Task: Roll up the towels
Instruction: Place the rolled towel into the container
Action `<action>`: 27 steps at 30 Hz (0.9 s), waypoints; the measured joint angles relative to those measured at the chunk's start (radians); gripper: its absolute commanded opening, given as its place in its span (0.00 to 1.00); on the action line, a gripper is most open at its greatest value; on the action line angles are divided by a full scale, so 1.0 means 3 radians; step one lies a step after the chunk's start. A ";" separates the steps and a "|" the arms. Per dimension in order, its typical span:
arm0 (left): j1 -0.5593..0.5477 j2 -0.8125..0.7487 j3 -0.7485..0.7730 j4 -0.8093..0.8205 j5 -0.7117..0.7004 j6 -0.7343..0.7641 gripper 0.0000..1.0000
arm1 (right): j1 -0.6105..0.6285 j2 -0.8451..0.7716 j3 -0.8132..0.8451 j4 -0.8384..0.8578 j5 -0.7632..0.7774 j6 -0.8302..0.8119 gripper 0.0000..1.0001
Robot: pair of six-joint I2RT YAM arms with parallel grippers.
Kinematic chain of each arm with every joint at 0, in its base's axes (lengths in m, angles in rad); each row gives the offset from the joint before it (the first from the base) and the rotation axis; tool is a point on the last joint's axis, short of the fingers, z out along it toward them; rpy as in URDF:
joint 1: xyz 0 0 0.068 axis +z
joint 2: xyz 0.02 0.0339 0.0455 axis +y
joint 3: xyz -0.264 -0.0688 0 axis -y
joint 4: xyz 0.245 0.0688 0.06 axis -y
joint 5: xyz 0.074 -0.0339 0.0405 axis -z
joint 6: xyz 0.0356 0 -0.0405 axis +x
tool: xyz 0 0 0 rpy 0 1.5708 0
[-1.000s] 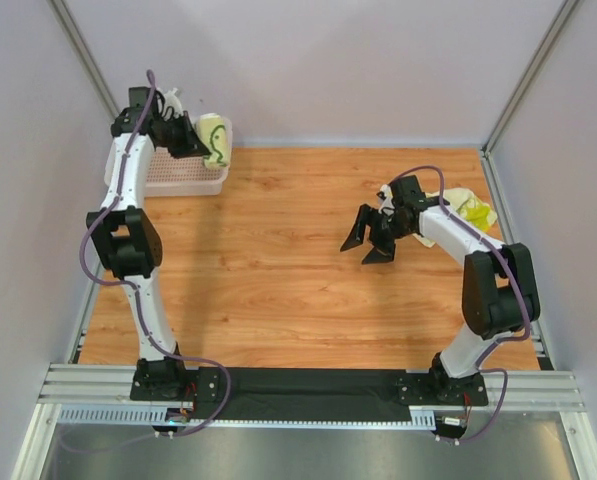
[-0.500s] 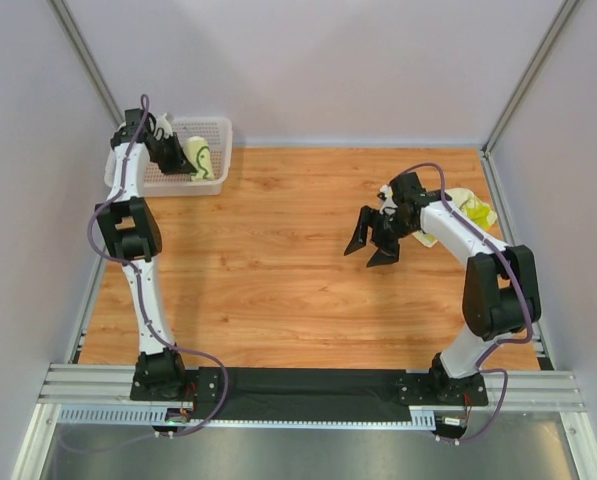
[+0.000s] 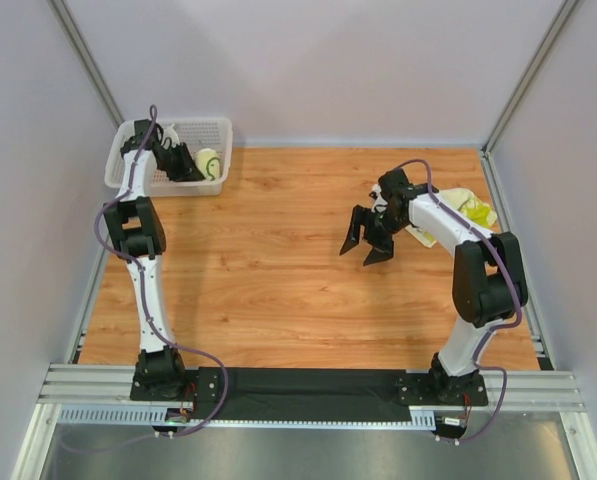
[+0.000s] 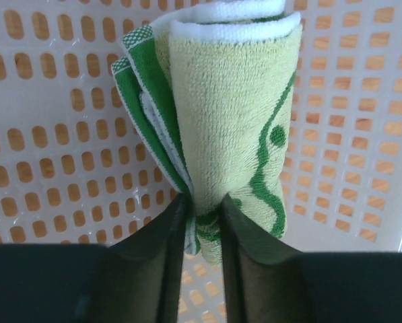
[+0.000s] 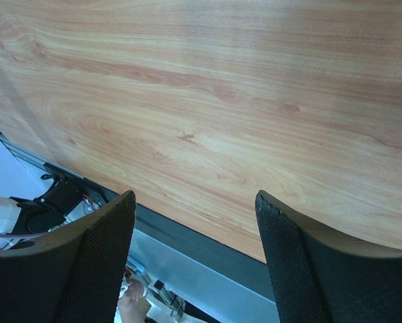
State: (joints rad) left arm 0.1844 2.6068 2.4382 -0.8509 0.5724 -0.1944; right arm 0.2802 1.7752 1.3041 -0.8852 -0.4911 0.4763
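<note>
My left gripper is just opening to release a rolled towel, lime-yellow with green squiggles, inside the white mesh basket at the far left. In the left wrist view the roll lies on the basket floor, its near end between my opening fingers. My right gripper is open and empty above the bare wood at mid-right; its fingers stand wide apart. Loose unrolled towels lie in a heap behind the right wrist at the far right.
The wooden table is walled by grey panels, with an aluminium rail along the near edge. The basket stands in the far left corner.
My left gripper has lowered the rolled towel from above the basket's rim down into the basket. The right gripper has shifted slightly left and stayed open.
</note>
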 measured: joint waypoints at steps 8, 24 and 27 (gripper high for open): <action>-0.0015 0.0003 0.0000 0.0217 0.0145 -0.0104 0.64 | 0.0034 0.0027 0.0179 -0.0074 0.0065 -0.0001 0.73; 0.0022 -0.0662 -0.0328 0.0380 -0.0437 -0.0498 0.79 | 0.0048 0.0086 0.0913 -0.0379 0.0809 -0.0085 0.77; 0.0023 -0.1158 -0.0609 0.0436 -0.0635 -0.0655 0.77 | 0.0046 0.0123 0.1237 -0.0477 0.1232 -0.0117 0.77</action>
State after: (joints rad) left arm 0.1913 2.2593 2.2555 -0.7200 0.3820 -0.3908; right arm 0.2939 1.8122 1.6752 -1.0283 -0.1215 0.4412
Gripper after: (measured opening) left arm 0.785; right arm 0.768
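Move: The left hand, its fingers a little open at the near end of the rolled towel, is already inside the container; the container's middle lies about 5 cm ahead and 7 cm to its left. The rolled towel's middle is some 4 cm ahead and 4 cm to the right, about 2 cm lower. From the right hand, the yellow towel lies roughly 18 cm ahead and 24 cm to the right, about 8 cm below. The left fingers let go of the rolled towel's near end, spreading wide while the hand edges just over 1 cm forward; then the hand lifts fast out of the container, ending some 13 cm up and slightly left, turning counter-clockwise. The right hand, empty and open, creeps, then sweeps about 8 cm forward, rising and easing right towards the yellow towel, its fingers swinging forward. ##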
